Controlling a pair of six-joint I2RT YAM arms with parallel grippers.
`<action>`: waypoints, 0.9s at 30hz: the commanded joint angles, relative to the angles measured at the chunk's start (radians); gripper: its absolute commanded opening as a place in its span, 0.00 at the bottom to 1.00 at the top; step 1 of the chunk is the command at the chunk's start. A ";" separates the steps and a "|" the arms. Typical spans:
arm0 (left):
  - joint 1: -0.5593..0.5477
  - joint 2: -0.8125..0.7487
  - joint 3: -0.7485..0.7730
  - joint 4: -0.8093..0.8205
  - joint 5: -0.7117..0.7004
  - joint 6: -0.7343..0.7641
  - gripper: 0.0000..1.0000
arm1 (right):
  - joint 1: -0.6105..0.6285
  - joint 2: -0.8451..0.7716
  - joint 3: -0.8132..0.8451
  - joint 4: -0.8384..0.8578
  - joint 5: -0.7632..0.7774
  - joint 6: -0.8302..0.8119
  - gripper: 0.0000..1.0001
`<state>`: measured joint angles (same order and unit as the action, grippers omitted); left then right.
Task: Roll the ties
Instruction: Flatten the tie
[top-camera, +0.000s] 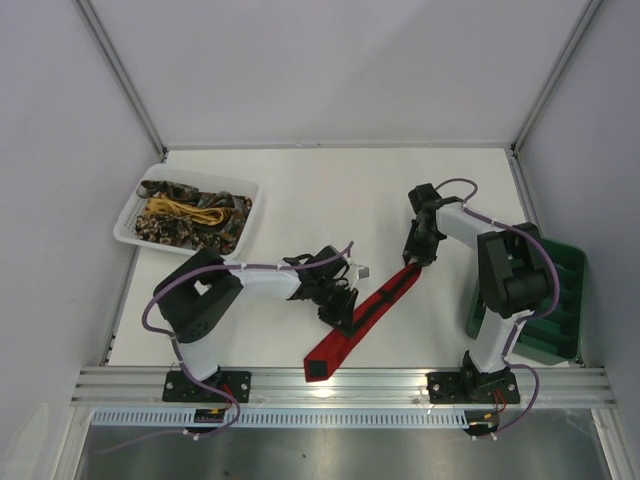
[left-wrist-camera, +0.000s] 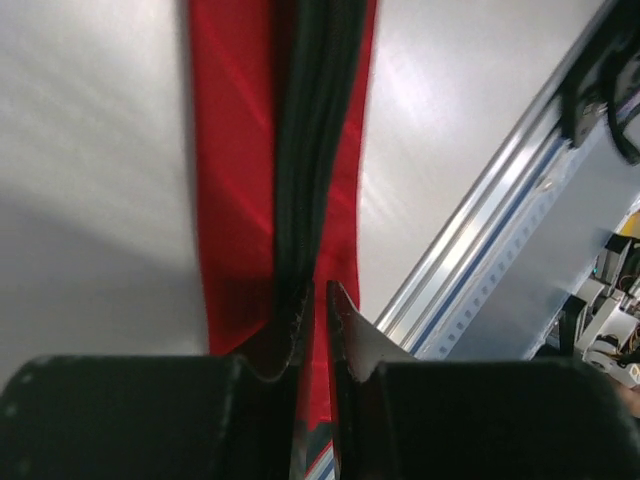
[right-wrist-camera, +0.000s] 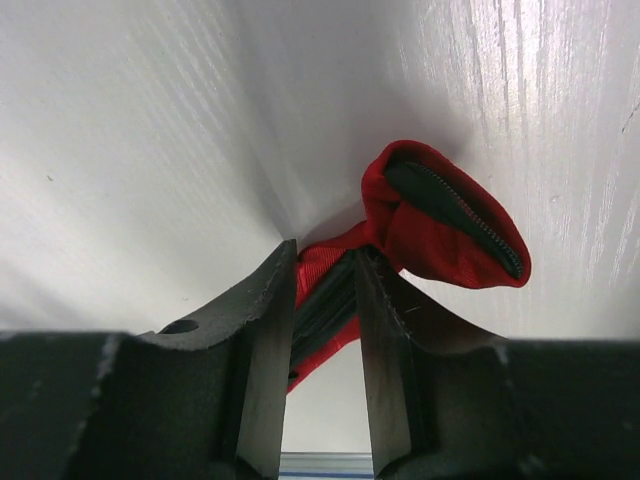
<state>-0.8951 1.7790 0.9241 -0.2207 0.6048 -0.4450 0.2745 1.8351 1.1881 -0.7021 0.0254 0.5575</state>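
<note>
A plain red tie (top-camera: 372, 312) with dark backing lies diagonally on the white table, its wide pointed end (top-camera: 320, 368) near the front rail. My left gripper (top-camera: 343, 298) is on the tie's middle. In the left wrist view it (left-wrist-camera: 318, 296) is shut on the red tie (left-wrist-camera: 235, 150), pinching a ridge of red fabric. My right gripper (top-camera: 419, 256) is at the tie's narrow end. In the right wrist view it (right-wrist-camera: 325, 256) is shut on the red tie (right-wrist-camera: 450, 220), and the end curls over beyond the fingertips with the dark backing showing. More ties (top-camera: 195, 215), brown-gold patterned and yellow, lie heaped in the basket.
The white mesh basket (top-camera: 134, 212) stands at the back left. A green compartment tray (top-camera: 560, 300) sits at the right edge, behind the right arm. An aluminium rail (top-camera: 340, 382) runs along the table's front edge, close to the tie's wide end.
</note>
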 joint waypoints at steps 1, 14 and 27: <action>0.013 0.022 -0.048 -0.019 -0.010 0.000 0.13 | -0.011 0.010 -0.027 0.029 0.022 0.021 0.35; 0.062 -0.019 -0.202 -0.101 -0.086 0.061 0.11 | 0.020 -0.126 -0.142 0.035 -0.133 0.059 0.35; 0.064 -0.222 0.056 -0.243 0.007 0.140 0.53 | -0.057 -0.444 -0.186 0.105 -0.235 -0.146 0.81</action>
<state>-0.8360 1.6028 0.8639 -0.4568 0.5953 -0.3435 0.2523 1.4353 1.0416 -0.6342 -0.1658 0.4656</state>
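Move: The left fingertips are on the tie, its wide end about 9 cm back and 7 cm left of them, its narrow end some 19 cm ahead and 20 cm right. The right fingers straddle the tie near its narrow end, which lies about 4 cm to their right and 1 cm ahead; from them the wide end is roughly 27 cm back and 23 cm left. Left hand drags the tie about 6 cm left, right slides back-left; both open and lift, right 9 cm. ##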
